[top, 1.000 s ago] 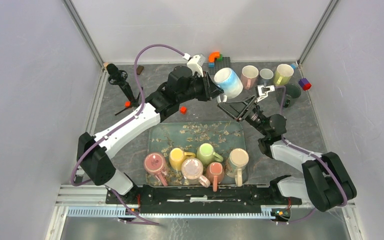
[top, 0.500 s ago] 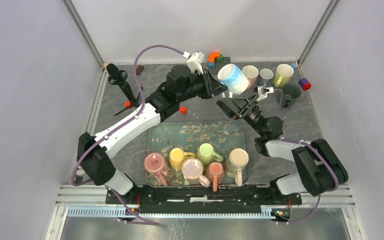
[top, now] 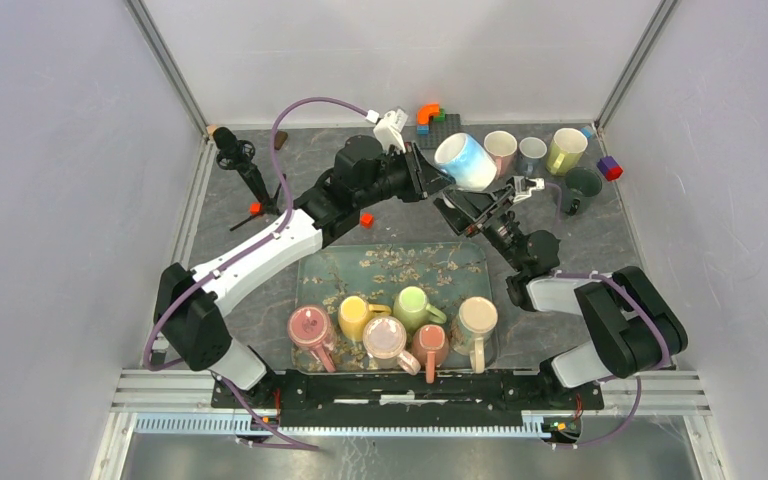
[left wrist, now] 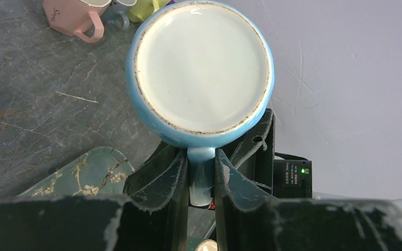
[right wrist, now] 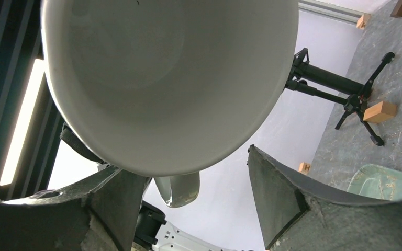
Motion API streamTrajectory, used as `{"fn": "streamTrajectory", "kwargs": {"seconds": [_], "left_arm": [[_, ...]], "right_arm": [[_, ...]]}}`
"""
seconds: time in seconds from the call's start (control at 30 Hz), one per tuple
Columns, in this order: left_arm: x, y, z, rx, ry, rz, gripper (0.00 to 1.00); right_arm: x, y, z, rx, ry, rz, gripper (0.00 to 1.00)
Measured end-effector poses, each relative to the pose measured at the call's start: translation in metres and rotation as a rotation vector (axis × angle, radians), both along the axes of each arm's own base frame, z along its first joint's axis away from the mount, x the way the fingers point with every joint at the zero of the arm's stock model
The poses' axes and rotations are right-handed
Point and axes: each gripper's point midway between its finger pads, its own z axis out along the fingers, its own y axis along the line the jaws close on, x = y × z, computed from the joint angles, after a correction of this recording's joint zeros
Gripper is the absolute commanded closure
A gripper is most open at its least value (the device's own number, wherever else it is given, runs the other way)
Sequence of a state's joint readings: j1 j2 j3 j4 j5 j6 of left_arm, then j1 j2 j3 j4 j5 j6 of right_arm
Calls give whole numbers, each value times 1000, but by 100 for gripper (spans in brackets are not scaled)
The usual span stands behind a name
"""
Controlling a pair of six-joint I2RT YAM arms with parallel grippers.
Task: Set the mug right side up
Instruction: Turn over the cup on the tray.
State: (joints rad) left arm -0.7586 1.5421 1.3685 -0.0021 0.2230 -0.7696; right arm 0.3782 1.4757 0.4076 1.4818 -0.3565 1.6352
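A blue-and-white mug hangs in the air over the back middle of the table, tilted. My left gripper is shut on its handle. The left wrist view shows the mug's white base facing the camera. My right gripper sits just below the mug, pointing up at it. In the right wrist view the mug's white inside fills the top, and the right gripper stands open. One finger is close against the rim; the other stands apart.
A floral tray near the front holds several mugs along its near edge. Pink, grey, yellow-green and dark green mugs stand at the back right. Toy blocks, a black tripod and a red cube are nearby.
My left gripper has kept the mug almost in place, tilting it slightly. The right gripper has moved slightly toward the back under the mug, and its jaws have narrowed.
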Motion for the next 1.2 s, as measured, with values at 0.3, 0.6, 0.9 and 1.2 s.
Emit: {"fn": "streamTrajectory", "kwargs": {"seconds": [0.3, 0.6, 0.9, 1.2], "left_arm": [[2, 1, -1, -1, -1, 8, 98], [5, 4, -6, 5, 6, 19, 98], [9, 6, -7, -14, 20, 32, 98], [12, 8, -7, -39, 28, 43, 97]], "right_arm": [[1, 1, 3, 18, 8, 6, 35], [1, 2, 6, 21, -2, 6, 54], [2, 1, 10, 33, -2, 4, 81], [3, 0, 15, 34, -20, -7, 100]]}}
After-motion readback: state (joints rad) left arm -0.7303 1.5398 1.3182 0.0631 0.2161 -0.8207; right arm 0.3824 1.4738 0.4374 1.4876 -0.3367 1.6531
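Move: The blue-white mug hangs in the air, its handle still in the left fingers. The handle lies between the right hand's open fingertips, about 1 cm left of that hand point and 2 above. The mug's body is some 3 cm ahead, 4 right and 5 above the right hand. On the table, the pink mug stands about 20 cm ahead, 14 right and 20 below; the small grey mug is roughly 8 cm right of it. The right fingers close on the mouth end of the mug's handle and pinch it, from wide open to about a quarter, while that hand edges up some 1.5 cm. The left hand keeps its grip on the handle and eases about 1.5 cm forward and left, sinking slightly, with barely any wrist turn. ##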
